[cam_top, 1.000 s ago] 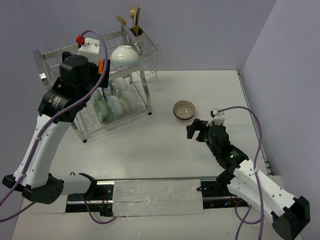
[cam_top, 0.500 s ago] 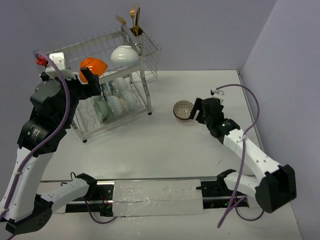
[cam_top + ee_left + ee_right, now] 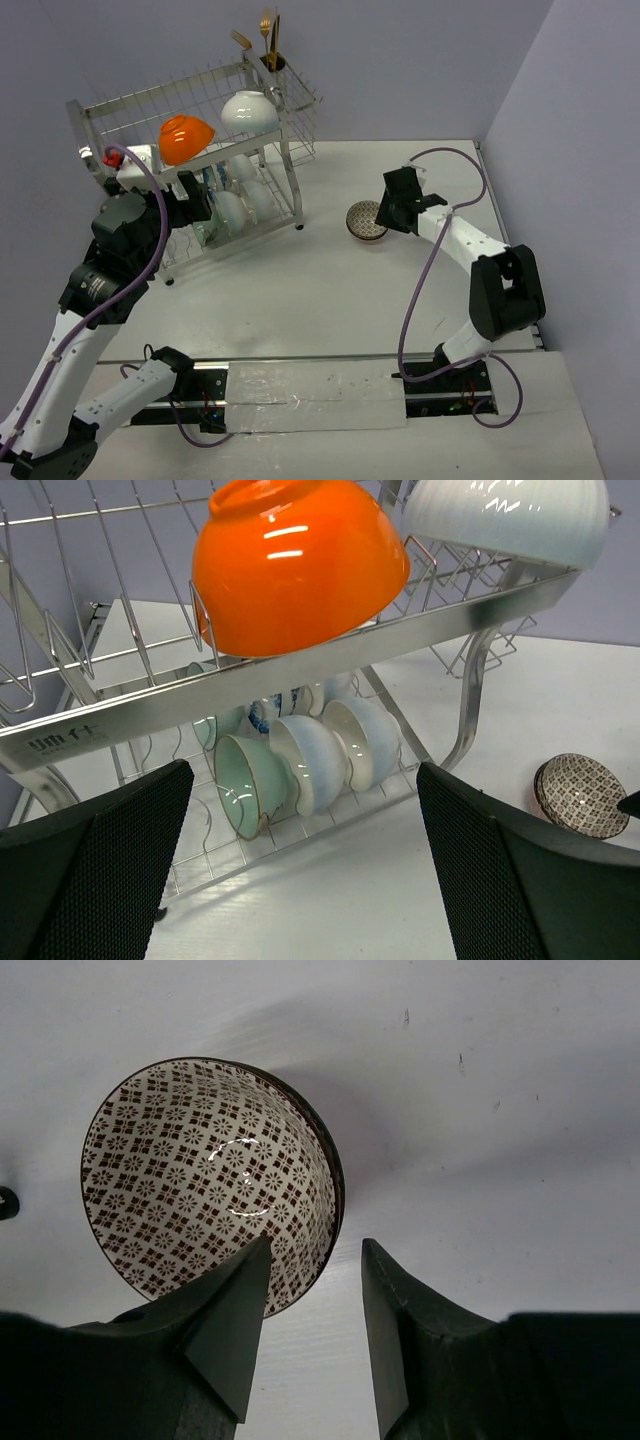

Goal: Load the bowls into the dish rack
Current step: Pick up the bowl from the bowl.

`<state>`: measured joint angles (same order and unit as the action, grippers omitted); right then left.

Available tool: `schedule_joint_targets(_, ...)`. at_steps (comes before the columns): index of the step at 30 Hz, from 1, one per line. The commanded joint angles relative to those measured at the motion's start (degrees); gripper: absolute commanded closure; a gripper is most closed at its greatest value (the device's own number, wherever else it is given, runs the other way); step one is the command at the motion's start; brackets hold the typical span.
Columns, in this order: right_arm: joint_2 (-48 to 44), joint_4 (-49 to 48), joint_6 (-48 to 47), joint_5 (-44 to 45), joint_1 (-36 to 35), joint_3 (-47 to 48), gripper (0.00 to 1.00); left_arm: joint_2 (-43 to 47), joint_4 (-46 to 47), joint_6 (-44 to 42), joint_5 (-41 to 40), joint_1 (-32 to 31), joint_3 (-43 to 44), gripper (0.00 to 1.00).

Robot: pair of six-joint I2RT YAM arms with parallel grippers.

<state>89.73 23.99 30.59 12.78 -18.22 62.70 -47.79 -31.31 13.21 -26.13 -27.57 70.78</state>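
The dish rack [image 3: 288, 150] stands at the back left. An orange bowl [image 3: 186, 138] and a white bowl [image 3: 250, 110] lie upside down on its top tier, and several pale bowls [image 3: 235, 205] stand on edge below. My left gripper [image 3: 195, 197] hangs open and empty in front of the lower tier. Two nested brown-patterned bowls sit on the table. My right gripper [image 3: 393, 212] is at their right rim. In the right wrist view, one finger [image 3: 225, 1330] is over the inside of the patterned bowls [image 3: 210, 1180] and the other is outside, with a gap left.
Gold cutlery [image 3: 268, 40] stands in the cup at the rack's back right corner. The right wall runs close behind the right arm. The left wrist view shows the orange bowl [image 3: 300, 565], the rack's front rail [image 3: 250, 680] and the patterned bowls [image 3: 582, 795].
My left arm has drawn back and down from the rack, leaving the orange bowl on the top tier. My right arm has reached to the patterned bowls, and its jaws have narrowed around the rim.
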Motion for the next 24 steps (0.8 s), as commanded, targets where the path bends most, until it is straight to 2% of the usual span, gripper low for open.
schedule_joint_targets(1,2.19,1.59,0.09,-0.12,0.2,3.57,0.51,1.56,3.53,-0.12,1.87,0.24,-1.08,0.01)
schedule_joint_targets(4,3.69,1.85,0.09,0.32,0.2,3.84,0.53,1.82,3.62,-0.47,2.31,0.24,-1.96,0.01)
schedule_joint_targets(13,5.8,1.68,-0.44,1.99,0.2,4.1,0.67,0.95,3.45,-0.47,3.72,0.24,-3.2,0.01)
schedule_joint_targets(24,5.72,2.03,-0.79,3.04,0.11,4.54,0.93,0.42,3.19,-0.12,5.21,0.24,-3.11,0.01)
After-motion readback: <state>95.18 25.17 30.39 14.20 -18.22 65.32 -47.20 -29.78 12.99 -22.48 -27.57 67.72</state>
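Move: The upper patterned bowl of the nested pair has its middle roughly 5 cm left of the right hand, 2 cm ahead and 5 cm below, so the half-open fingers hang over its right rim. The lower bowl sits right under it, some 7 cm down from the hand. The rack's nearest foot stands about 23 cm left, level fore and aft, 10 cm down. For the empty left hand, the patterned bowl lies about 34 cm right, 13 cm ahead and 33 cm below. The right hand sinks almost straight down by about 3 cm, one finger inside the patterned bowl and the other outside its right wall, while the half-open fingers close steadily until they are nearly shut and pinch the right rim. With the wrist tipping about 5 degrees farther down on the way and easing partly back, the hand then turns upward by just under 1 cm and slightly forward, as the open, empty left hand drifts 1.5 cm down and 1 cm right beside the rack. ##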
